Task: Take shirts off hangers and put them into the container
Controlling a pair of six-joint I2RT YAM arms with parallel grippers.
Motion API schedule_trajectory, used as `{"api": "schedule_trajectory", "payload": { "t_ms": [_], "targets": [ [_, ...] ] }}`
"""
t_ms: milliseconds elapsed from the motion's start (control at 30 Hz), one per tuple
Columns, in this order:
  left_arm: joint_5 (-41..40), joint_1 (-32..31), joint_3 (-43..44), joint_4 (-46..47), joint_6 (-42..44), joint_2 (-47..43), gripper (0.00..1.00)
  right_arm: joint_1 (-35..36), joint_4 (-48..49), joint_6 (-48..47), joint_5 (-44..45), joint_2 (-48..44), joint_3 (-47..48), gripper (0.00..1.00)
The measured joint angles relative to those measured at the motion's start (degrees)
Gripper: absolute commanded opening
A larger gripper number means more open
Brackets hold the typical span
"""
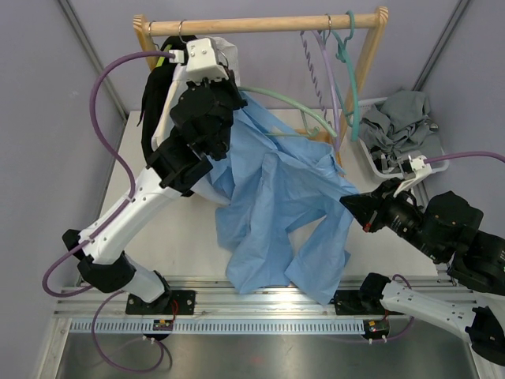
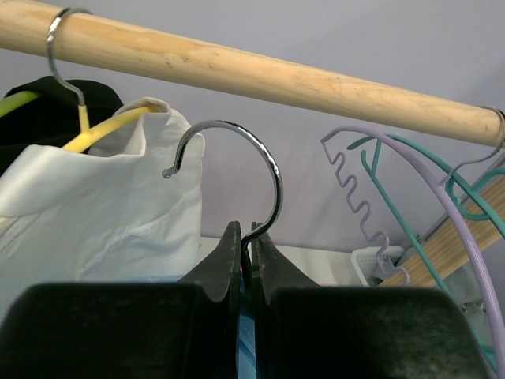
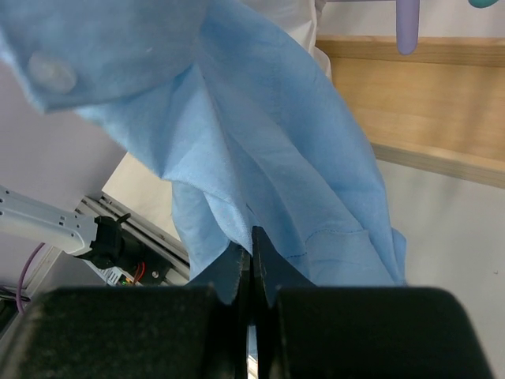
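My left gripper (image 2: 250,238) is shut on the metal hook (image 2: 260,170) of a mint green hanger (image 1: 288,103), which hangs just below the wooden rail (image 2: 276,75) without touching it. A light blue shirt (image 1: 276,197) drapes from that hanger across the middle of the table. My right gripper (image 1: 348,202) is shut on a fold of this shirt (image 3: 268,158) at its right edge. On the rail hang a white shirt (image 2: 102,213) on a yellow hanger (image 2: 110,126) and a black shirt (image 1: 154,103) on a lime hanger (image 2: 16,101). The container (image 1: 377,167), at the right, holds a grey shirt (image 1: 402,118).
Empty lilac (image 1: 323,75) and teal (image 1: 351,79) hangers hang at the rail's right end, between the blue shirt and the basket. The rack's wooden upright (image 1: 367,67) and its base board (image 3: 426,103) stand beside the basket. A metal rail (image 1: 260,288) runs along the table's near edge.
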Motion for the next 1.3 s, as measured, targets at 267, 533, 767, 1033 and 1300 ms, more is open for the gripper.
{"api": "schedule_trajectory", "payload": {
  "t_ms": [267,533,767,1033,1300],
  "targets": [
    [2.9,1.2,-4.0,-1.4,-7.3,-6.4,0.0,0.0,0.1,0.6,-0.1,0.2,0.0,0.0],
    [9.5,0.1,-19.3,-7.5,-21.9,-18.2,0.0,0.0,-3.8,-1.0,0.0,1.0,-0.1,0.0],
    [15.1,-8.3,-31.1,-4.9,-29.9,-24.3,0.0,0.0,-6.5,-2.4,0.6,1.6,-0.1,0.0],
    [22.2,-9.4,-41.4,6.1,-35.8,-25.0,0.0,0.0,-6.7,-3.0,1.0,3.1,-0.7,0.0],
    [27.2,-9.4,-41.3,14.2,-37.4,-29.6,0.0,0.0,-9.5,-3.2,5.1,8.4,-1.2,0.03]
  ]
}}
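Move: The left hand holds the hanger hook, the right hand a piece of the blue shirt. The shirt's middle is some 13 cm back, 9 cm right and 20 cm below the left hand; from the right hand it lies about 9 cm ahead, 9 cm left and 7 cm lower. The white shirt hangs roughly 10 cm ahead, 8 cm left and 12 cm below the left hand; the empty hangers are 8 cm ahead, 22 cm right, 5 cm lower. The left hand keeps its shut grip on the hook and gives a last small tug left, then swings back about 15 cm from the rail while dipping and crossing right, finally rising again as the wrist turns some 40 degrees clockwise and rolls its left side down. The right hand keeps pinching the blue shirt, at first holding still against the tug, then sinks about 7 cm with a slight tip downward. ##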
